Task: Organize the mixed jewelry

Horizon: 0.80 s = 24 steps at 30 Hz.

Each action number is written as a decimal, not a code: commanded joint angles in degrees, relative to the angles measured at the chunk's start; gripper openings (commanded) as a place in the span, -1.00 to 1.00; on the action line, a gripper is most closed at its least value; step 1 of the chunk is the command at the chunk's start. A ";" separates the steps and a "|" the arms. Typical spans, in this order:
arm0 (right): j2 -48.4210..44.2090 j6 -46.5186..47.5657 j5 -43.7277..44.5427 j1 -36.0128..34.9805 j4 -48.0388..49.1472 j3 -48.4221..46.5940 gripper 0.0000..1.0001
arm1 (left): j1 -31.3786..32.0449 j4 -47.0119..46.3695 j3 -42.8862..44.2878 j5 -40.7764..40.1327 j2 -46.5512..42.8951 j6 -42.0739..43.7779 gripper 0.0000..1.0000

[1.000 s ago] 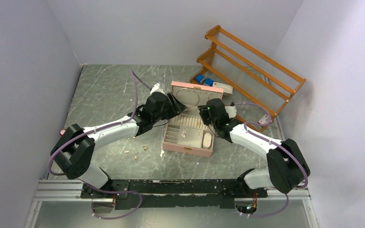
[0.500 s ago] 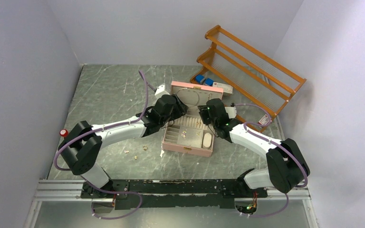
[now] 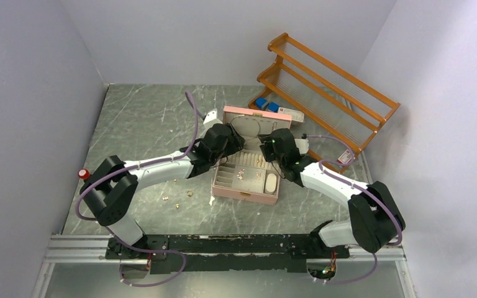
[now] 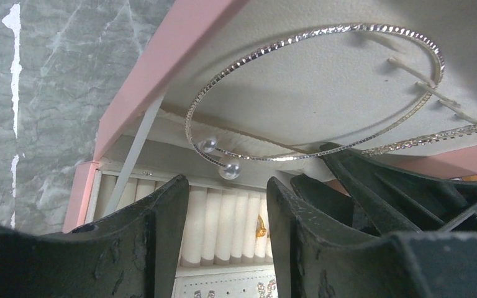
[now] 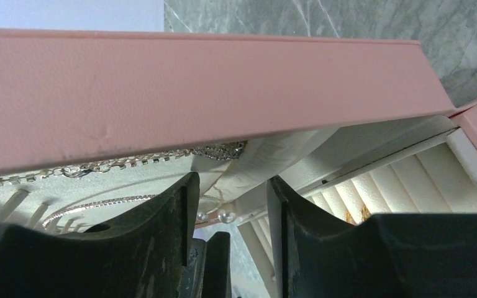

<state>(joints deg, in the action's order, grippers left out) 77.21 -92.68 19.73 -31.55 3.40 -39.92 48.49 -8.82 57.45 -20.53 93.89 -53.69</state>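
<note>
The pink jewelry box [image 3: 242, 194] stands open mid-table with its lid [image 3: 258, 119] upright. A silvery wire loop [image 4: 207, 146] with two pearl beads hangs on the lid's pale lining. My left gripper [image 4: 228, 183] is open just below those beads, over the white ring rolls, with nothing between its fingers. A gold ring [image 4: 261, 226] sits in the rolls. My right gripper [image 5: 233, 180] is open under the lid's pink edge [image 5: 223, 87], facing the beads [image 5: 227, 215]. Both grippers [image 3: 233, 141] [image 3: 264, 146] meet at the lid. Loose gold rings [image 3: 189, 193] [image 3: 166, 198] lie on the table left of the box.
A wooden rack [image 3: 332, 81] leans at the back right, with blue items [image 3: 261, 102] and a small white box [image 3: 292, 113] at its foot. Grey walls close in both sides. The right gripper's black fingers [image 4: 379, 180] crowd the left wrist view.
My left gripper has moved only slightly and turned a little at the lid's inner face. The right gripper has stayed at the lid and its jaws have widened a little.
</note>
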 commanded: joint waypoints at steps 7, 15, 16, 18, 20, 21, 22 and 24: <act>2.12 -3.98 1.62 0.83 -1.91 -2.28 -0.17 | 0.12 -3.23 1.66 -1.70 0.90 0.28 0.10; 2.63 -2.16 -1.44 1.21 -1.42 -2.19 -0.21 | 0.13 -3.65 2.08 -1.55 1.40 0.95 0.04; 2.52 -1.67 -1.77 1.31 -1.98 -2.44 -0.23 | 0.16 -3.51 2.32 -1.44 1.51 1.41 0.03; 2.25 -1.00 -2.59 1.70 -2.21 -2.44 -0.33 | 0.13 -3.08 2.89 -1.35 1.84 2.17 0.02; 2.00 -0.39 -3.68 2.28 -1.85 -1.83 -0.48 | 0.14 -3.59 2.63 -0.95 2.08 2.28 0.01; 1.86 -0.19 -4.20 2.47 -1.74 -1.58 -0.53 | 0.14 -4.15 2.28 -0.66 2.17 2.25 0.00; 1.77 0.19 -4.51 2.57 -1.73 -1.38 -0.57 | 0.17 -4.79 1.97 -0.41 2.25 2.13 -0.01; 1.72 1.16 -5.44 2.92 -1.36 -0.86 -0.65 | 0.20 -5.95 1.43 0.01 2.41 2.24 -0.01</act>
<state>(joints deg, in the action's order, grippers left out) 79.59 -93.12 14.76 -29.85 1.02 -41.04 48.49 -10.37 58.15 -20.45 95.48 -52.66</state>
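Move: The pocket edge at the foot of the open lid, towards its right end, lies just off the right fingertips: about 2 cm ahead, 1 cm left and 1 cm lower. From that hand, the choker's pearl ends are some 5 cm left and 2 cm ahead, about level; the hanging chain is about 4 cm ahead, 3 cm right and 4 cm higher; the ring rolls are 3 cm back, 3 cm left and 5 cm below. From the left hand, the pocket edge sits about 5 cm right, 1 cm ahead and 1 cm lower. The right fingers come together around the pocket edge at the lid's foot, narrowing from half open to nearly shut and seeming to pinch the cream fabric. To get there the hand first sinks roughly 1.5 cm, its fingers tipping about 5 degrees farther down. ##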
